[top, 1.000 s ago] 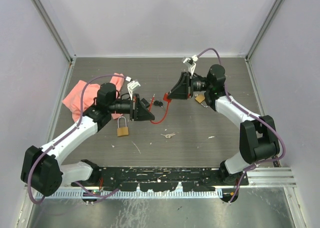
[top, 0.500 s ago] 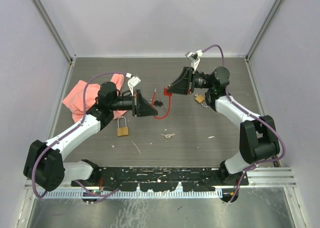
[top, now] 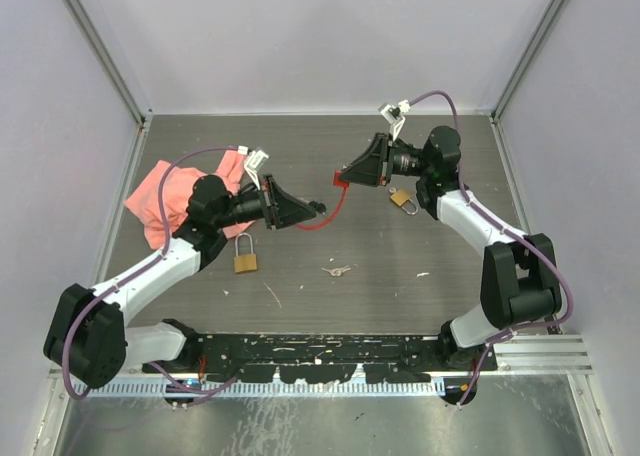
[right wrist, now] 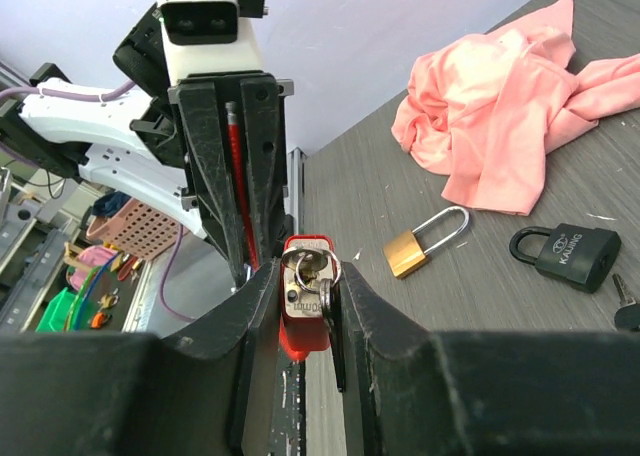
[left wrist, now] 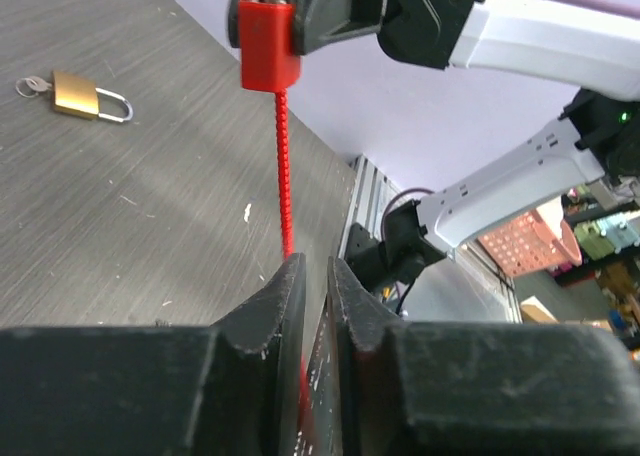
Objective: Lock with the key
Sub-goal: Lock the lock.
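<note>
My right gripper (top: 341, 179) is shut on the red lock body (right wrist: 305, 311), held above the table. A key ring with a dark key (right wrist: 312, 268) sits in the end of the lock body that faces the right wrist camera. The red cable (left wrist: 283, 166) runs from that body across to my left gripper (top: 300, 216). The left fingers (left wrist: 290, 296) stand only a narrow slit apart, with the cable passing between them. In the right wrist view the cable (right wrist: 237, 176) shows between the left arm's fingers, straight ahead of the lock.
A brass padlock (top: 245, 256) lies near the left arm and another (top: 403, 200) under the right arm. A black padlock (right wrist: 565, 256) and a pink cloth (top: 165, 191) lie at the left. Small loose keys (top: 337, 270) lie mid-table.
The right gripper has carried the red lock body up and back. The left gripper has swung to face it, lifting the cable, and its fingers have parted slightly.
</note>
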`<state>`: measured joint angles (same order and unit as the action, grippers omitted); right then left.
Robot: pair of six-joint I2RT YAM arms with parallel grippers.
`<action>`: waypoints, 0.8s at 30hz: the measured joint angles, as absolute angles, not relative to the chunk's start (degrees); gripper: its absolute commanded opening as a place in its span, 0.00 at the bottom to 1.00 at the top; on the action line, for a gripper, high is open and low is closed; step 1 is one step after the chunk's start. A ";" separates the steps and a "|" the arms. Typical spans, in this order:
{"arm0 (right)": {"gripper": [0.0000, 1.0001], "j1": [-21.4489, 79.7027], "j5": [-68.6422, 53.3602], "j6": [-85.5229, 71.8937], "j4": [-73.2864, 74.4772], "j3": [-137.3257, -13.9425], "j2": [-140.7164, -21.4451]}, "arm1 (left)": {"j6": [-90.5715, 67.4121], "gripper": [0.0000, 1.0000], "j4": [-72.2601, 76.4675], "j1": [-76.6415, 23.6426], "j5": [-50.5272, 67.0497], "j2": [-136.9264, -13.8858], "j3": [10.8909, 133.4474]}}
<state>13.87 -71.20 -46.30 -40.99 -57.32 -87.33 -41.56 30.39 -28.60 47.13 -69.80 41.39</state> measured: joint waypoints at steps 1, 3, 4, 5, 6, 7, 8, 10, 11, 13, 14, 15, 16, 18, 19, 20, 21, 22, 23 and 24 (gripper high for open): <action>0.01 13.58 -71.26 -45.93 -40.62 -57.32 -87.00 | -42.33 0.27 31.53 -28.45 46.28 -69.67 40.93; 0.01 13.45 -71.85 -45.28 -40.40 -57.32 -86.17 | -43.79 0.32 33.82 -28.25 44.93 -69.54 40.23; 0.01 13.50 -72.36 -45.04 -40.25 -57.32 -85.67 | -44.91 0.33 35.29 -28.08 44.12 -69.47 39.79; 0.01 13.52 -72.77 -44.82 -40.25 -57.34 -85.08 | -45.80 0.33 36.42 -28.01 43.57 -69.43 39.46; 0.01 13.54 -73.19 -44.66 -40.25 -57.34 -84.62 | -46.78 0.33 37.69 -28.01 43.00 -69.43 39.13; 0.01 13.54 -73.47 -44.49 -40.25 -57.34 -84.14 | -47.53 0.33 38.70 -27.97 42.46 -69.41 38.85; 0.01 13.54 -73.65 -44.45 -40.27 -57.36 -83.83 | -48.45 0.37 39.72 -27.94 42.02 -69.41 38.63; 0.01 13.54 -73.78 -44.40 -40.32 -57.39 -83.29 | -49.71 0.49 41.47 -27.88 41.41 -69.38 38.35; 0.01 13.52 -73.78 -44.47 -40.34 -57.39 -83.22 | -50.30 0.56 42.06 -27.83 41.12 -69.32 38.22; 0.01 13.15 -73.54 -45.12 -40.73 -57.43 -83.24 | -51.55 0.71 43.29 -27.66 40.18 -68.84 37.63; 0.01 12.82 -73.34 -46.15 -41.25 -57.43 -83.29 | -51.92 0.77 43.72 -27.62 39.53 -68.29 37.08; 0.01 12.40 -73.08 -47.59 -42.33 -57.43 -83.37 | -52.16 0.83 44.05 -27.57 38.61 -67.40 36.21; 0.01 11.97 -72.86 -49.10 -43.62 -57.47 -83.48 | -52.40 0.89 44.29 -27.49 37.47 -66.24 35.09; 0.01 10.26 -72.07 -54.43 -48.69 -57.82 -84.55 | -52.18 0.97 44.47 -27.35 34.54 -63.18 32.21; 0.01 9.32 -71.59 -57.58 -51.86 -58.17 -85.43 | -51.68 0.98 44.62 -27.33 32.40 -61.17 30.37; 0.01 8.62 -71.20 -60.05 -54.28 -58.54 -86.21 | -51.44 0.98 44.64 -27.29 30.96 -59.72 29.10; 0.01 7.90 -70.81 -63.16 -57.41 -58.98 -87.37 | -51.22 0.98 44.75 -27.29 28.75 -57.80 27.44; 0.01 7.27 -70.46 -66.02 -60.20 -59.57 -88.53 | -51.11 0.98 44.75 -27.27 26.63 -56.10 26.00; 0.01 6.76 -70.13 -68.27 -62.41 -60.01 -89.47 | -51.09 0.98 44.71 -27.24 25.06 -54.98 25.08; 0.01 6.28 -69.71 -70.41 -64.31 -60.42 -90.28 | -51.13 0.98 44.69 -27.24 23.16 -53.98 24.27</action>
<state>6.28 -69.71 -70.41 -64.31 -60.42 -90.28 -51.13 44.69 -27.24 23.16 -53.98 24.27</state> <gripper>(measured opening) 0.310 0.982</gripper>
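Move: The left gripper has the red cable near its free end; the red lock body lies about 6 cm ahead of it, 7 cm to its right and 2 cm above. The lock sits at the right gripper's fingertips, some 2 cm to the left of that hand point and 1 cm back and below. Down on the table, some 26 cm below the left hand, the black key lies about 10 cm ahead and 3 cm right, the silver keys 4 cm back and 8 cm right. Open the left gripper wide to let go of the red cable, first easing up and slightly forward, then drawing about 5 cm left, away from the lock, while swinging some 25 degrees counter-clockwise. Keep the right fingers shut on the lock; raise it about 5 cm in all, first drifting back a little, then carrying it forward and right. ##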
